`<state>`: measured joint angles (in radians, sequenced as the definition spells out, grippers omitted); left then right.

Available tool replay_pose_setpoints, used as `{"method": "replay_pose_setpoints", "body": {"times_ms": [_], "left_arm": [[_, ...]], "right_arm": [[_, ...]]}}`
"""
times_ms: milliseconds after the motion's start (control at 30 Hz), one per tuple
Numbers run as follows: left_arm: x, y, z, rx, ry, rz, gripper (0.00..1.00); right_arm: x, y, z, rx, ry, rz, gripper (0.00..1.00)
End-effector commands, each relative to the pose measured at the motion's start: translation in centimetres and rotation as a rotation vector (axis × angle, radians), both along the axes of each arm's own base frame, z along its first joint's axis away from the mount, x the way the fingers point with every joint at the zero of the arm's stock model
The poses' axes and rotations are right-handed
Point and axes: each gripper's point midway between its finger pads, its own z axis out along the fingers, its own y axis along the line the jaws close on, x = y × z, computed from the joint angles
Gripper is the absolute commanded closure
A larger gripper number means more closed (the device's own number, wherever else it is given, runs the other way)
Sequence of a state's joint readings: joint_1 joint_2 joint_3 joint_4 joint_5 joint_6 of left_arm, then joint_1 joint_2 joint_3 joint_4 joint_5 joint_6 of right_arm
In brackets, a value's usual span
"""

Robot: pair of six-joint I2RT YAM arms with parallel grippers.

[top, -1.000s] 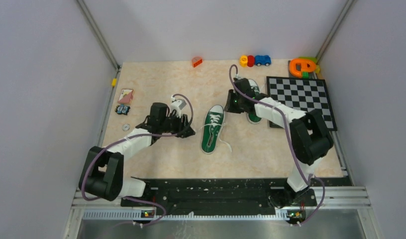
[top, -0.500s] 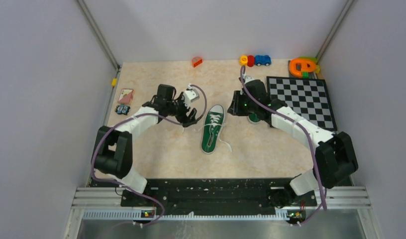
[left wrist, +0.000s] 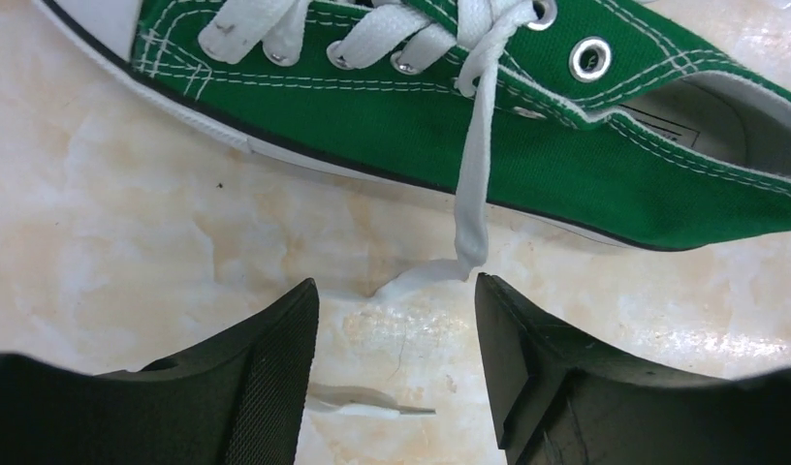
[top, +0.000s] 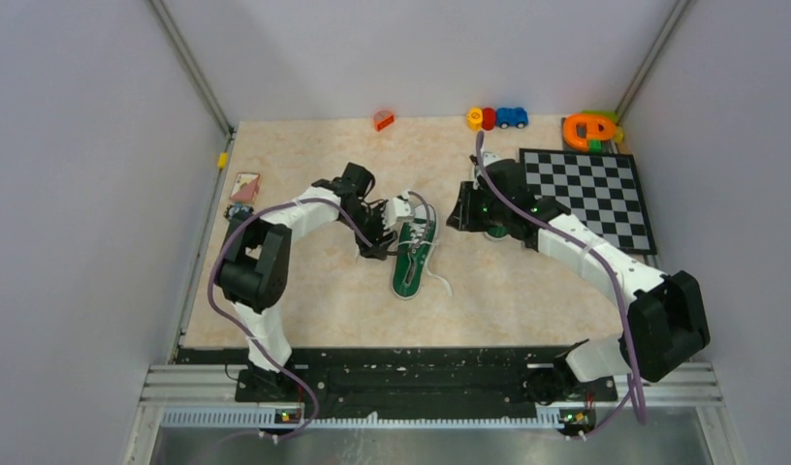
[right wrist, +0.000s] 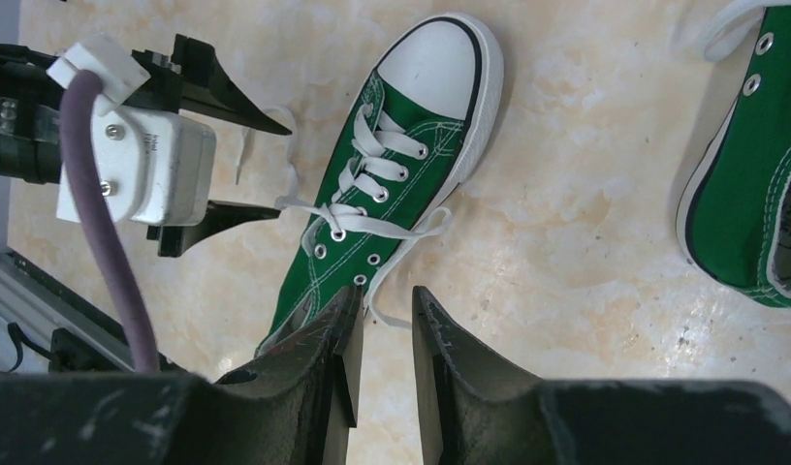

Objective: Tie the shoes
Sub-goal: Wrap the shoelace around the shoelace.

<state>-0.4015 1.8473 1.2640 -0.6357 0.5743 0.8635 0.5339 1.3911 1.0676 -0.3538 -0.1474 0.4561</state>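
One green shoe [top: 411, 254] lies in the middle of the table, toe cap away from the arms, its white laces [left wrist: 472, 184] undone. My left gripper [top: 384, 231] sits low at that shoe's left side, open. In the left wrist view a loose lace runs down off the shoe [left wrist: 450, 107] onto the table, and its tip lies between my left gripper's [left wrist: 396, 291] spread fingers, untouched. My right gripper [right wrist: 387, 295] hovers beside the shoe's [right wrist: 392, 184] toe end, open by a narrow gap and holding nothing. The other shoe [right wrist: 750, 165] lies to the right, mostly hidden under the right arm [top: 495, 231].
A checkerboard [top: 585, 194] lies at the back right, with an orange and green toy [top: 589, 129] behind it. Toy cars [top: 496, 117] and a small orange piece [top: 383, 120] sit by the back wall. Cards [top: 244, 186] and small bits [top: 239, 213] lie at the left edge.
My left arm has swung right and forward up to the middle shoe's side, and its jaws have spread. The right arm has stretched out a little; its gripper stays near the shoes.
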Motion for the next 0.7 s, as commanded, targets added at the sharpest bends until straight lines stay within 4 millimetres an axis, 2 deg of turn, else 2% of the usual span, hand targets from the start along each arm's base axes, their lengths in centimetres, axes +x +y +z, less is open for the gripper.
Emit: {"method": "replay_pose_setpoints", "body": {"times_ms": [0,133,167,200,400,500,567,667], "left_arm": [[0.2,-0.5,-0.2,0.035,-0.003,-0.053,0.37],[-0.3,-0.4,-1.4,0.083,0.001,-0.082,0.38],[-0.1,-0.3,-1.8,0.099,0.002,-0.074,0.41],[-0.1,-0.1,-2.2,0.113,0.007,-0.069,0.49],[-0.1,-0.1,-3.5,0.162,-0.001,-0.08,0.73],[-0.4,0.0,-3.6,0.178,-0.004,-0.088,1.0],[-0.3,-0.1,-2.7,0.158,-0.037,-0.067,1.0],[0.3,-1.2,-0.2,0.066,-0.089,0.004,1.0]], "right_arm": [[-0.2,0.3,1.1,0.041,-0.011,-0.004,0.73],[-0.3,0.0,0.9,0.029,-0.004,-0.011,0.73],[-0.3,0.0,0.8,0.029,-0.002,-0.01,0.73],[-0.3,0.0,0.7,0.03,0.0,-0.011,0.73],[-0.4,0.2,0.3,0.039,0.019,-0.01,0.75],[-0.6,0.4,0.2,0.047,0.018,0.004,0.76],[-0.7,0.5,-0.1,0.052,0.019,0.011,0.76],[-0.8,0.6,-0.3,0.062,0.017,0.018,0.76]]}}
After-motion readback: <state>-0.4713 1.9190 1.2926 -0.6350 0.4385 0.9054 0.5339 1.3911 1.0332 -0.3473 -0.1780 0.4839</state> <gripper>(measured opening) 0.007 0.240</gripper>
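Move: Between and just beneath the left hand's open fingers lies the white shoelace, about 3 cm below and 1 cm to the right. The lace's knot on the green shoe is some 8 cm to the hand's right, 2 cm back and 2 cm higher; the shoe's middle is about 9 cm right and 4 cm back. From the right hand, the lace to be gripped lies roughly 17 cm left, 1 cm ahead and 15 cm below. Sinking about 2.5 cm beside the shoe's left side, the left hand tips its fingers nearly 10 degrees steeper towards the table. Low over the table it then stays almost in place while the fingers close from two-thirds open to shut, pinching the loose shoelace between their tips a few centimetres out from the shoe. ##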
